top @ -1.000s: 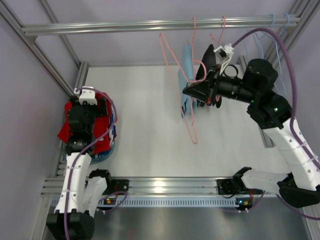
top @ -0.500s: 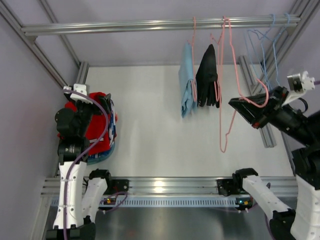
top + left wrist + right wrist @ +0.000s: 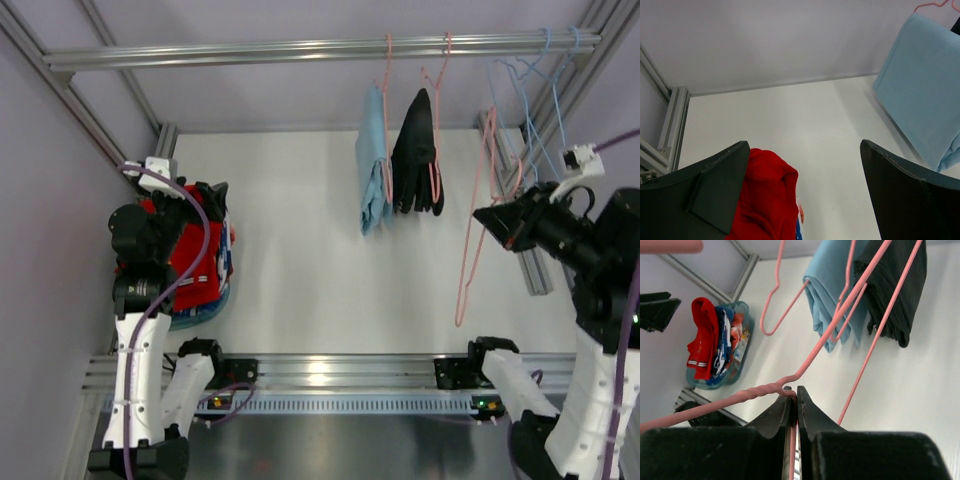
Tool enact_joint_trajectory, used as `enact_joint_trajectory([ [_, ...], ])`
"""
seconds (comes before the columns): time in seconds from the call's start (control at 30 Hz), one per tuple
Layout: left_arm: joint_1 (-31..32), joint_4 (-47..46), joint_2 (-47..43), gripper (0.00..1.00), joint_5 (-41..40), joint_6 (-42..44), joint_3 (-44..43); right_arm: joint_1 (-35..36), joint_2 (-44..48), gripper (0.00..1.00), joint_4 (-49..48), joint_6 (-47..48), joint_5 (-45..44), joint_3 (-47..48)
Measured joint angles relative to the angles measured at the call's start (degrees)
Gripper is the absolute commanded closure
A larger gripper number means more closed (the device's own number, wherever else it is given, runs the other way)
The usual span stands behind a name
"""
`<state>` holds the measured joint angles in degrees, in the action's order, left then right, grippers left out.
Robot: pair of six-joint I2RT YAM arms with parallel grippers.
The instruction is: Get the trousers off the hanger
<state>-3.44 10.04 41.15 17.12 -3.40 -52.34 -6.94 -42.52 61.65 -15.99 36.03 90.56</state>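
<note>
The red trousers (image 3: pixel 196 258) lie crumpled on top of a blue basket (image 3: pixel 207 314) at the table's left edge, off any hanger. My left gripper (image 3: pixel 205 205) hovers just over them, open, and in the left wrist view the trousers (image 3: pixel 767 200) sit below its wide-apart fingers (image 3: pixel 720 185) with nothing between them. My right gripper (image 3: pixel 487 216) is shut on the bare pink hanger (image 3: pixel 468 262), which dangles at the right. In the right wrist view the jaws pinch the hanger (image 3: pixel 765 390) at its twisted neck, and the trousers (image 3: pixel 704 340) show far off in the basket (image 3: pixel 742 347).
A light blue garment (image 3: pixel 373 165) and a black garment (image 3: pixel 418 155) hang on pink hangers from the top rail (image 3: pixel 250 50). Light blue wire hangers (image 3: pixel 530 90) hang at the rail's right end. Aluminium frame posts run along both sides.
My right arm has swung the empty pink hanger from beside the hanging garments out to the right. My left gripper has stayed open over the trousers in the basket.
</note>
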Motion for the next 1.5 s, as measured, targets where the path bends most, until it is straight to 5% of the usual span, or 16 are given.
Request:
enact_joint_trajectory([
  [0.5,0.0,0.48,-3.15,0.02,-0.5,-1.18,-0.04,-1.2,-41.05,1.0,6.73,4.35,1.55,29.33],
  [0.9,0.0,0.48,-4.63,0.02,-1.49,-1.7,1.2,-1.44,-53.59,1.0,2.54,1.53,-0.35,44.28],
  [1.5,0.0,0.48,-5.53,0.02,-1.55,-2.73,1.6,-1.44,-63.8,1.0,-4.81,-4.59,-3.48,47.23],
])
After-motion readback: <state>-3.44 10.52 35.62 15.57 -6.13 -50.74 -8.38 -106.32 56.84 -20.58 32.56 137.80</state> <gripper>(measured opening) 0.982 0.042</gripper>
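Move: The right hand still grips the empty pink hanger; the rod's free stretch just left of the blue hangers lies about 35 cm ahead, 6 cm to its right and 10 cm up. The blue hangers hang some 10 cm farther right along the rod. The dark trousers are roughly 35 cm ahead and 13 left, the light-blue trousers about 10 cm left of those, both slightly below hand height. From the left hand the stretch is about 20 cm ahead, 55 right and 16 higher. Forward fast, about 30 cm, the right hand carries the pink hanger towards the rod just left of the blue hangers, drifting slightly right. It first dips a little with the fingers tipping down some 15 degrees, climbs about 5 cm, then sinks about 3 cm on the final approach and eases to a stop close under the rod. The fingers stay shut on the hanger. ##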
